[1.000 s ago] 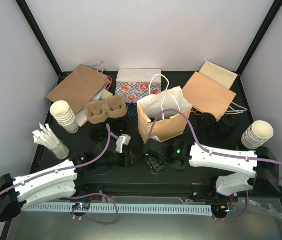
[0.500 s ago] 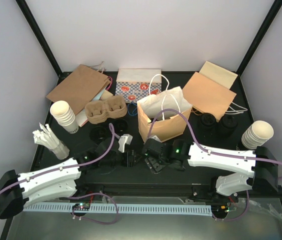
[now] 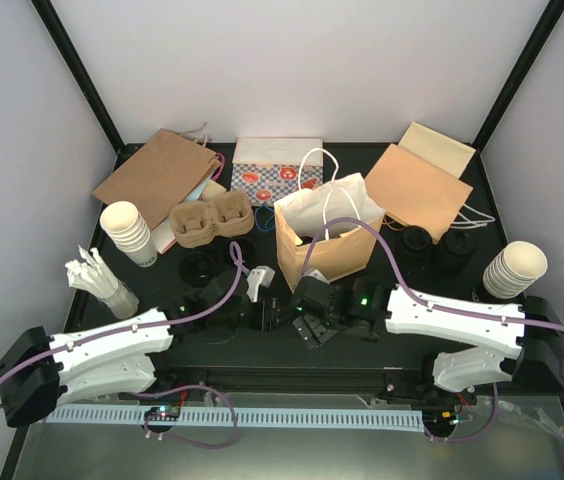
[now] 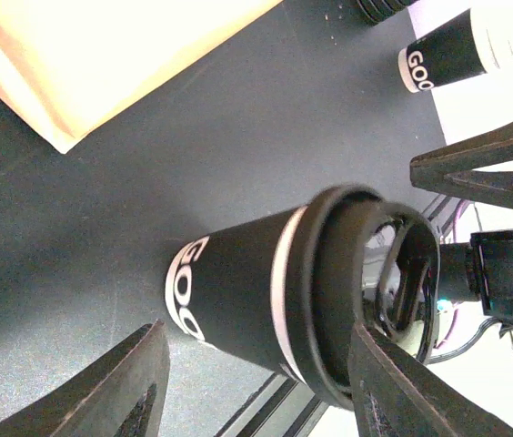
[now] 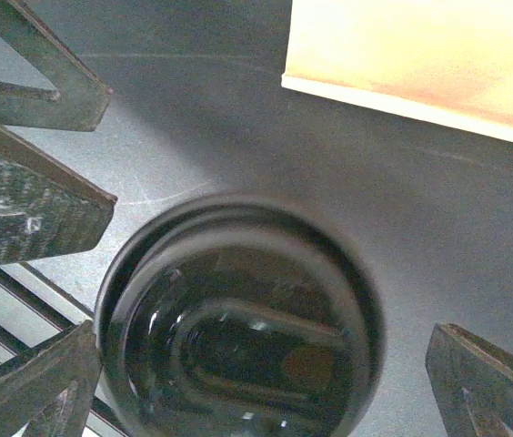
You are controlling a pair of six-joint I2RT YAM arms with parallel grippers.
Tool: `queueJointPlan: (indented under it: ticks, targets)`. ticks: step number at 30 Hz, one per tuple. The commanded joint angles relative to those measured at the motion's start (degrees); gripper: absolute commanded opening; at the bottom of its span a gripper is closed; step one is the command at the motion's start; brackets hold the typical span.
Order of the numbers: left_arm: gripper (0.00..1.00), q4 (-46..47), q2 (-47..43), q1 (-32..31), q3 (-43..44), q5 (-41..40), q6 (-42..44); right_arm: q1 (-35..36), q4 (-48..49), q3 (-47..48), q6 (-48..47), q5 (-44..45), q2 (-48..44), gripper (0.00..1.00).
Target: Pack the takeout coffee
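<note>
A takeout coffee cup (image 4: pixel 238 291), black with a black lid and white lettering, stands on the black table (image 4: pixel 193 155) just in front of the open brown paper bag (image 3: pixel 327 245). My left gripper (image 4: pixel 256 332) is open with a finger on each side of the cup. One finger (image 4: pixel 393 391) is at the lid; the other is apart from the cup. My right gripper (image 5: pixel 264 332) is open above the same cup, straddling its lid (image 5: pixel 238 319). In the top view both grippers, left (image 3: pixel 270 315) and right (image 3: pixel 307 322), meet there and hide the cup.
Stacks of black lids stand at the right (image 3: pixel 417 245) (image 3: pixel 454 250) and left (image 3: pixel 200 268). Brown pulp carriers (image 3: pixel 212 220), cream cup stacks (image 3: pixel 127 232) (image 3: pixel 514 268), flat paper bags (image 3: pixel 157 175) (image 3: pixel 417 185), a patterned box (image 3: pixel 277 175) and white sticks (image 3: pixel 97 275) ring the table.
My left gripper has moved right, closing in on the cup from the left. My right gripper has shifted slightly right and stays over the cup.
</note>
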Motion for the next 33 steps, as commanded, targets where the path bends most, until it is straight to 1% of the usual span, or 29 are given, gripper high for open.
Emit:
queueJointPlan:
  ticks: [1, 9, 13, 14, 16, 20, 25, 31, 33]
  targets:
    - [0.56, -1.16, -1.42, -0.18, 3.31, -0.98, 1.92, -0.29, -1.36, 2.13, -0.69, 2.18, -2.38, 1.0]
    - [0.58, -4.03, -1.98, -0.17, 4.65, -2.3, 4.48, -0.47, -1.09, 3.39, -0.17, 2.96, -2.98, 1.0]
    - [0.64, -7.06, -2.15, -0.47, 5.97, -2.95, 7.23, -2.41, -0.56, 3.37, 0.26, 2.41, -4.76, 1.0]
    - [0.67, -7.62, -2.14, -0.71, 6.57, -2.92, 7.97, -3.51, -0.25, 3.07, 0.32, 1.82, -5.48, 1.0]
    - [0.78, -9.55, -2.18, -1.65, 8.07, -3.83, 9.34, -5.99, 0.76, 1.62, 0.49, 0.16, -7.44, 1.0]
    - [0.98, -14.95, -2.02, -5.98, 11.99, -11.65, 11.52, -10.99, 3.57, -1.86, 0.59, -4.34, -12.61, 1.0]
    - [0.99, -20.2, 0.2, -10.59, 17.35, -17.11, 14.27, -17.96, 7.09, -8.83, 2.52, -9.56, -20.8, 1.0]
    - [0.99, -26.9, 7.52, -15.29, 25.99, -20.51, 18.26, -22.93, 12.72, -18.7, 4.74, -14.3, -30.37, 1.0]
    - [0.99, -29.1, 10.46, -16.16, 28.84, -20.79, 19.34, -25.08, 14.12, -20.93, 5.88, -18.32, -31.45, 0.95]
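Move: The lidded coffee cup stands right under the wide-open right fingers, its middle about 5 cm below that hand and 1 cm to its left. From the left hand the cup is some 7 cm to the right, 1 cm back and 5 cm lower. The paper bag stands roughly 12 cm ahead and 10 cm right of the left hand, level in height; a black cup is 13 cm ahead, 8 cm left and 5 cm below. The already open right fingers come clear of the lidded cup, going up about 5 cm, then swing away to the right some 8 cm and a little forward, sinking again and turning clockwise. The left hand eases up beside the lid, opens fully, then rises to about 7 cm and shifts right and slightly back to bring its spread fingers over the cup, its wrist turning some 25 degrees. ##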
